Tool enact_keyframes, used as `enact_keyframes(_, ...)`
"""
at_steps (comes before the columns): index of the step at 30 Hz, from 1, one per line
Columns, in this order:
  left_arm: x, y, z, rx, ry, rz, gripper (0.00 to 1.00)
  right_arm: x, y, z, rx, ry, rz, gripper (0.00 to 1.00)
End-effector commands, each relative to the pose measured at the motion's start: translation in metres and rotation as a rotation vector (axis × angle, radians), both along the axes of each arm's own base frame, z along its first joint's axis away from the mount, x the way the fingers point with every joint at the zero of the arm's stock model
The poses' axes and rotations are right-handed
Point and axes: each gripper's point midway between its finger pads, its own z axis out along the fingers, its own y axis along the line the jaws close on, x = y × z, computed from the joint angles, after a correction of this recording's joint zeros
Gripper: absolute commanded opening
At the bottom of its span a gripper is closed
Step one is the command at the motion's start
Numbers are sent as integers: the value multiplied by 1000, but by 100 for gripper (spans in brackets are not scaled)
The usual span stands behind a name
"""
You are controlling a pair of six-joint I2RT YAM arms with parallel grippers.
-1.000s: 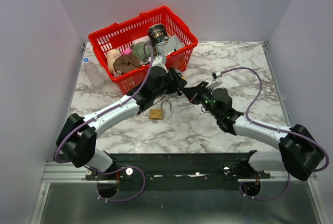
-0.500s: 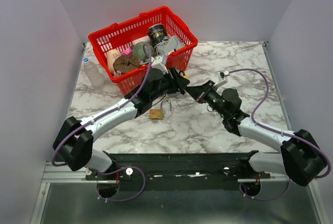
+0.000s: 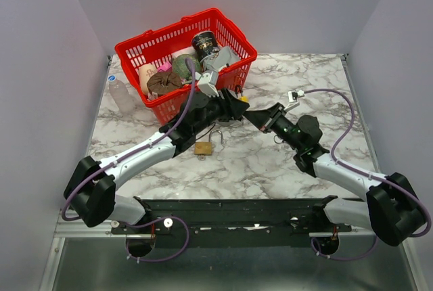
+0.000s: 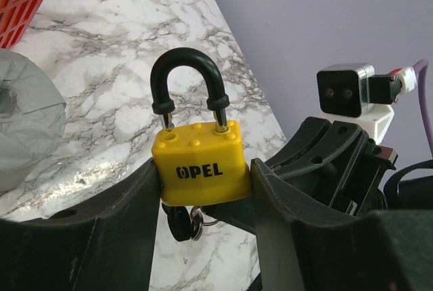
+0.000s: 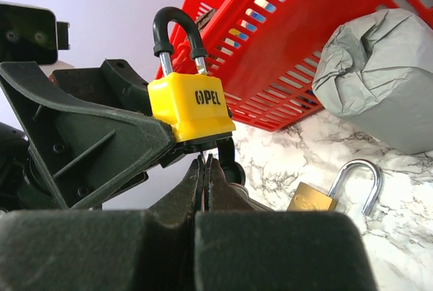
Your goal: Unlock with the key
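Observation:
A yellow padlock [image 4: 203, 162] with a black shackle stands upright, clamped by its sides in my left gripper [image 4: 205, 172]. In the right wrist view the padlock [image 5: 193, 105] is just above my right gripper [image 5: 206, 162]. That gripper is shut on a thin key [image 5: 203, 158] whose tip reaches the lock's underside. A black-headed spare key [image 4: 177, 223] hangs on a ring below the lock. From above, the left gripper [image 3: 236, 107] and the right gripper [image 3: 251, 116] meet tip to tip in front of the basket.
A brass padlock [image 3: 203, 147] with an open shackle lies on the marble below the grippers. A red basket [image 3: 155, 44] full of items stands at the back left. A clear bottle [image 3: 120, 95] stands beside it. A grey crumpled wad [image 5: 379, 74] sits against the basket.
My right arm has shifted slightly up and right, keeping its shut gripper at the underside of the yellow padlock. The left arm has shifted slightly, still holding the lock.

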Motion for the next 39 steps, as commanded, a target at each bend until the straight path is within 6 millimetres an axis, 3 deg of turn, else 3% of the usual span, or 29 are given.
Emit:
enact_keyframes(1,-46,-21,12,7,-22,-195,0,23,-22,18,-28,-83,-120,1)
enact_keyframes(5,-35,-11,5,85,-37,-131,0,17,-14,22,-151,-154,-51,8)
enact_keyframes(8,-27,-3,6,139,-57,-80,0,9,-11,11,-255,-153,6,24)
enact_keyframes(9,-25,0,6,153,-62,-64,0,6,-11,9,-275,-155,20,38)
enact_keyframes(12,-14,14,2,226,-71,11,0,-12,-10,-6,-350,-147,102,55)
enact_keyframes(18,-14,34,-2,306,-120,49,0,-62,-15,-9,-479,-217,294,64)
enact_keyframes(20,-19,41,0,311,-147,32,0,-72,-20,9,-497,-280,302,66)
enact_keyframes(21,-22,45,-8,326,-145,22,0,-74,-23,14,-523,-318,302,69)
enact_keyframes(22,-29,47,-1,319,-190,-16,0,-80,-26,12,-544,-306,315,70)
enact_keyframes(24,-38,50,-8,331,-221,-84,0,-86,-27,32,-557,-386,322,71)
enact_keyframes(25,-45,52,-2,336,-271,-124,0,-89,-27,37,-558,-408,333,72)
enact_keyframes(29,-103,36,9,248,-393,-471,0,-100,-18,60,-539,-532,415,72)
enact_keyframes(30,-114,35,8,225,-403,-536,0,-101,-15,71,-525,-577,431,72)
enact_keyframes(33,-139,35,17,152,-430,-681,0,-108,-5,78,-484,-611,517,73)
enact_keyframes(39,-153,33,16,110,-406,-806,0,-112,10,97,-428,-701,588,73)
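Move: Out between the two hands, the yellow padlock is pinched in the left fingertips, roughly 1 cm ahead and 1 cm right of that hand's point. From the left hand the grey canister stands about 9 cm ahead, 5 cm left and 17 cm below, and the brass padlock lies some 4 cm back, 14 cm left and 23 cm below. For the right hand, the key is still in its shut fingertips, with the yellow padlock about 4 cm ahead, 1 cm left and 1 cm higher. Opening wide, the right fingers let go of the key, and the hand draws back nearly 10 cm and rises about 7, tilting up and turning counter-clockwise. The left hand keeps its pinch on the yellow padlock and carries it some 13 cm back and 4 cm left, swinging about 35 degrees clockwise until its fingers point to the right. ##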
